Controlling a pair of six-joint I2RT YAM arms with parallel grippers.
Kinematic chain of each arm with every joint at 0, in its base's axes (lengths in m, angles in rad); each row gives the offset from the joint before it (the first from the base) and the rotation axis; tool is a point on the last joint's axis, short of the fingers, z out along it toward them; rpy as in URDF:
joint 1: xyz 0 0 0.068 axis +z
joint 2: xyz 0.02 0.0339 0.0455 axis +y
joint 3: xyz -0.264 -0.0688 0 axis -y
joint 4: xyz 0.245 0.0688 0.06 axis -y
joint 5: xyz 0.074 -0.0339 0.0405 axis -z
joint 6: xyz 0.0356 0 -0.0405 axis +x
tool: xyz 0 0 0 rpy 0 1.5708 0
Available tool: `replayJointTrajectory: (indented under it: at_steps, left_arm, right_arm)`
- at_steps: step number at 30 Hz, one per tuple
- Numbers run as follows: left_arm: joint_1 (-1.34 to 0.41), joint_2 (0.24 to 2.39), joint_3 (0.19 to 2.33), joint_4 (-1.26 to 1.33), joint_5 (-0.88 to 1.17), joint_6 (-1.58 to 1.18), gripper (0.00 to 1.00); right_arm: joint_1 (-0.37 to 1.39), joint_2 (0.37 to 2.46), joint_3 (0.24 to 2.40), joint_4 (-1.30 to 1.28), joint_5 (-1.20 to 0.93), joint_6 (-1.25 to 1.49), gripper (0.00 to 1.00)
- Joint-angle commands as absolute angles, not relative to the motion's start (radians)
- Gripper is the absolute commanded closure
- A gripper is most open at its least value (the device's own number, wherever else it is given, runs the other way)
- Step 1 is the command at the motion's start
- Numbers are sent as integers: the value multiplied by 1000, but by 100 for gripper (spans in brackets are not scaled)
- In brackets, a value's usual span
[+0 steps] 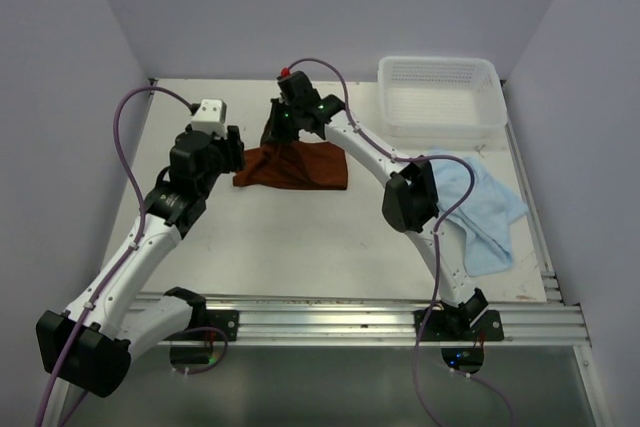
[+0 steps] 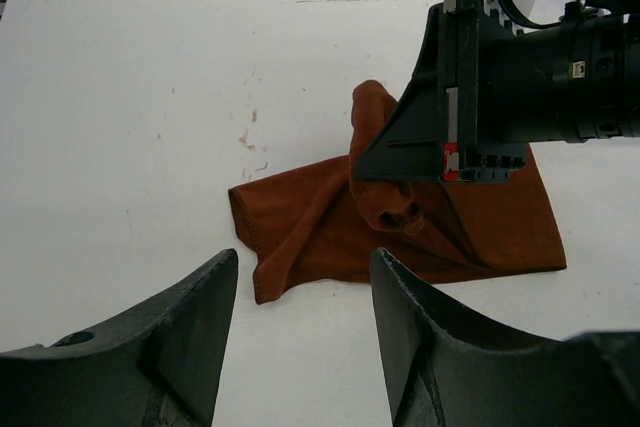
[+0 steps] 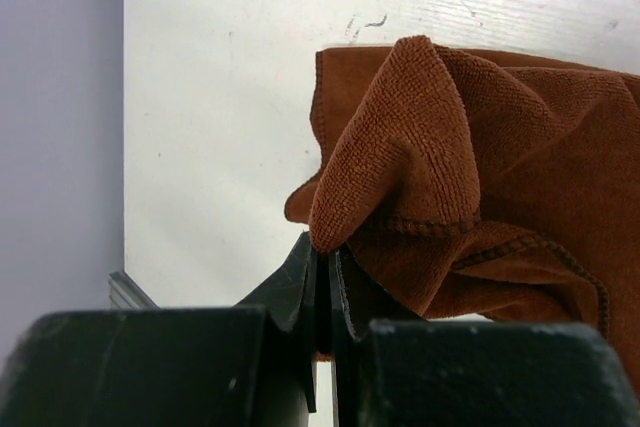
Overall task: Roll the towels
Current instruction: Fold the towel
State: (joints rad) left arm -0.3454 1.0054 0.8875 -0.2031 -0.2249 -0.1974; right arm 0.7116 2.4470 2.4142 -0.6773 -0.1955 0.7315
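The rust brown-red towel [image 1: 305, 167] lies crumpled at the middle back of the table. My right gripper [image 1: 277, 135] reaches over it from the right and is shut on a raised fold of it, seen close up as the jaws [image 3: 323, 252] pinch the brown towel [image 3: 450, 147]. My left gripper [image 1: 236, 154] hovers just left of that towel, open, and its fingers [image 2: 303, 265] hold nothing, with the towel's near corner [image 2: 300, 237] just beyond them. The light blue towel [image 1: 480, 209] lies loosely bunched at the right, partly under the right arm.
A white mesh basket [image 1: 438, 61] stands at the back right corner. Grey walls close in the table on the left, back and right. An aluminium rail [image 1: 350, 322] runs along the near edge with both arm bases.
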Motion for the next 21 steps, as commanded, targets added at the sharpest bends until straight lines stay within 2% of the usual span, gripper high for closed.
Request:
replayJointTrajectory:
  at_steps: [1, 11, 13, 16, 17, 18, 21]
  left_arm:
    - [-356, 985, 881, -161, -244, -183, 40]
    - [-367, 980, 881, -160, -244, -179, 39]
    - [-368, 979, 881, -160, -244, -179, 39]
    - [-370, 980, 879, -160, -242, -179, 39]
    - [-371, 979, 879, -160, -244, -178, 39]
    - [-371, 980, 879, -160, -244, -178, 39]
    - [-371, 979, 880, -160, -245, -178, 39]
  right_arm:
    - [723, 2462, 2456, -608, -256, 772, 100]
    - [729, 2502, 2453, -575, -278, 793, 100]
    - [732, 2508, 2447, -560, -288, 802, 97]
    - [736, 2520, 2447, -520, -308, 814, 84]
    - [742, 2532, 2454, -509, -324, 818, 70]
    - [745, 2539, 2463, -500, -330, 824, 64]
    - [750, 2553, 2485, -477, -350, 833, 53]
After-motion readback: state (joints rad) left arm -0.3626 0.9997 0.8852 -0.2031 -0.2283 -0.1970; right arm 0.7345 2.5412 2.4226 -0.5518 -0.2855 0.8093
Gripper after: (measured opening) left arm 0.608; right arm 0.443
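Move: The right gripper is pinching the raised flap of the brown towel. The towel's left end, where the flap is being taken, lies about 8 cm to its left, 2 cm back and 10 cm below. On the same tabletop level, the towel's right end is some 19 cm to the gripper's right and 1 cm back, and the table stains are about 9 cm left and 8 cm forward. From the left gripper, the towel's left end is roughly 7 cm straight ahead and 20 cm down. Carry the pinched flap on with the right gripper, about 4 cm to the left and sinking some 3 cm, towards the towel's left end. Once nearly down, open the fingers to a bit under half and let go of the towel while still easing left; keep the wrist almost as it is. ##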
